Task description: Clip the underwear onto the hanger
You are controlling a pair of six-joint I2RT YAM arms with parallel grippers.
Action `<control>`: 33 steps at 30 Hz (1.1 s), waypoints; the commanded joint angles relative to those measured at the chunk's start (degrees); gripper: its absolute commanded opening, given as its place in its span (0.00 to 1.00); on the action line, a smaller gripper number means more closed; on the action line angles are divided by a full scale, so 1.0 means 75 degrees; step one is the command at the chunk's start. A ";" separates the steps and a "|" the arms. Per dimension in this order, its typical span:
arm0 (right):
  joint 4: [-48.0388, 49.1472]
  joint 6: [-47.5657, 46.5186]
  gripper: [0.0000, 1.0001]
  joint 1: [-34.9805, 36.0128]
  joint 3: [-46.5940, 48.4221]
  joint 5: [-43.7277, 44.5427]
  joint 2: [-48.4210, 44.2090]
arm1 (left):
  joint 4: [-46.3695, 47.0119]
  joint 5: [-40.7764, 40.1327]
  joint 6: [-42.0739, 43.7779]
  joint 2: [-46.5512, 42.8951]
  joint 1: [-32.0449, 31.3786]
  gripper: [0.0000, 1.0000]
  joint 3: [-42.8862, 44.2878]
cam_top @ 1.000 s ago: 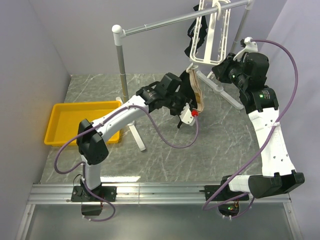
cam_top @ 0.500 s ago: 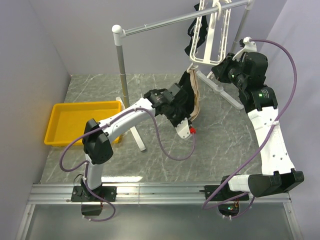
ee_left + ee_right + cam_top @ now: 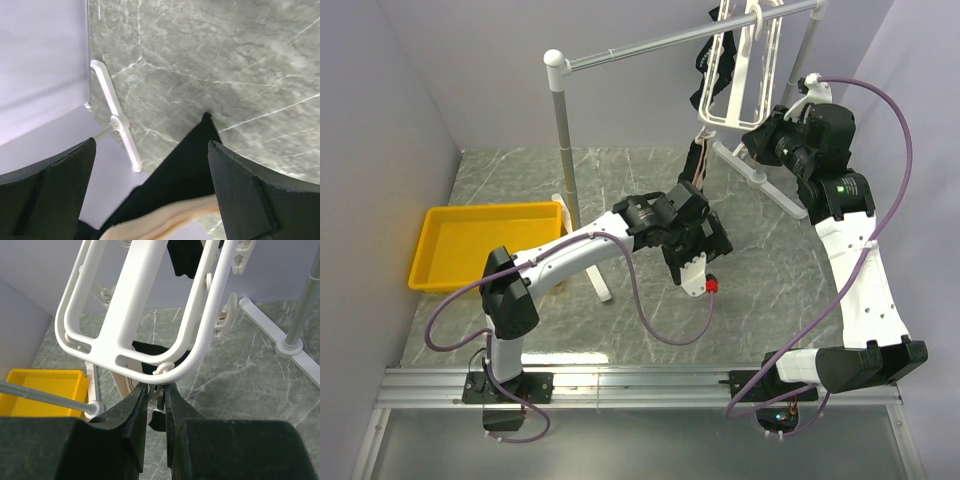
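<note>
The white hanger hangs from the grey rail, tilted. The underwear, black with a tan band, droops as a narrow strip from the hanger's lower corner. My left gripper is open just below and in front of it. In the left wrist view the wide-apart jaws of the left gripper frame the underwear without touching it. My right gripper is shut on a small clip under the hanger corner; black cloth of the underwear shows behind it.
A yellow tray lies at the left. The grey rail stand has its post beside my left arm and a white foot under the hanger. A smaller black garment hangs higher on the hanger.
My left gripper has opened, let go of the underwear and dropped back toward the near side. The underwear now hangs straight from the hanger corner. The right arm has not moved.
</note>
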 commanded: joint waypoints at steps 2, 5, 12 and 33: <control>0.0097 -0.0157 0.00 0.0025 0.0440 -0.0047 -0.0001 | -0.0137 -0.0289 0.0715 -0.0521 -0.0057 0.99 0.0013; 0.0085 -0.0192 0.00 0.0025 0.0475 -0.0081 -0.0013 | 0.0178 -0.0382 0.1077 -0.1095 0.0060 0.99 -0.0643; 0.0120 -0.0110 0.00 0.0013 0.0382 -0.0117 0.0011 | 0.2344 -0.1097 0.1922 -0.1776 0.0248 0.99 -0.2190; 0.0108 -0.0239 0.00 0.0025 0.0311 -0.0093 -0.0013 | 0.1587 -0.2642 0.1629 0.3711 0.0517 0.99 0.3974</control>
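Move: Some 13 cm ahead of the open left hand, about 4 cm to its left and 5 cm higher, hangs the underwear. The clip it hangs from is 14 cm ahead, 3 cm left and 17 cm above that hand; the hanger's near edge is 14 cm ahead, 3 cm right and 19 cm up. From the right hand the underwear lies about level fore and aft, 11 cm left and 14 cm below. Backing off a few centimetres to its left and up first, the open left hand then sweeps forward and right, ever faster, to finish about 12 cm ahead and 7 cm right of where it began, under the hanger with the loose waistband between its spread fingers. Its fingertips swing some 25 degrees forward. The right hand stays put, keeping its grip at the hanger's near edge. ##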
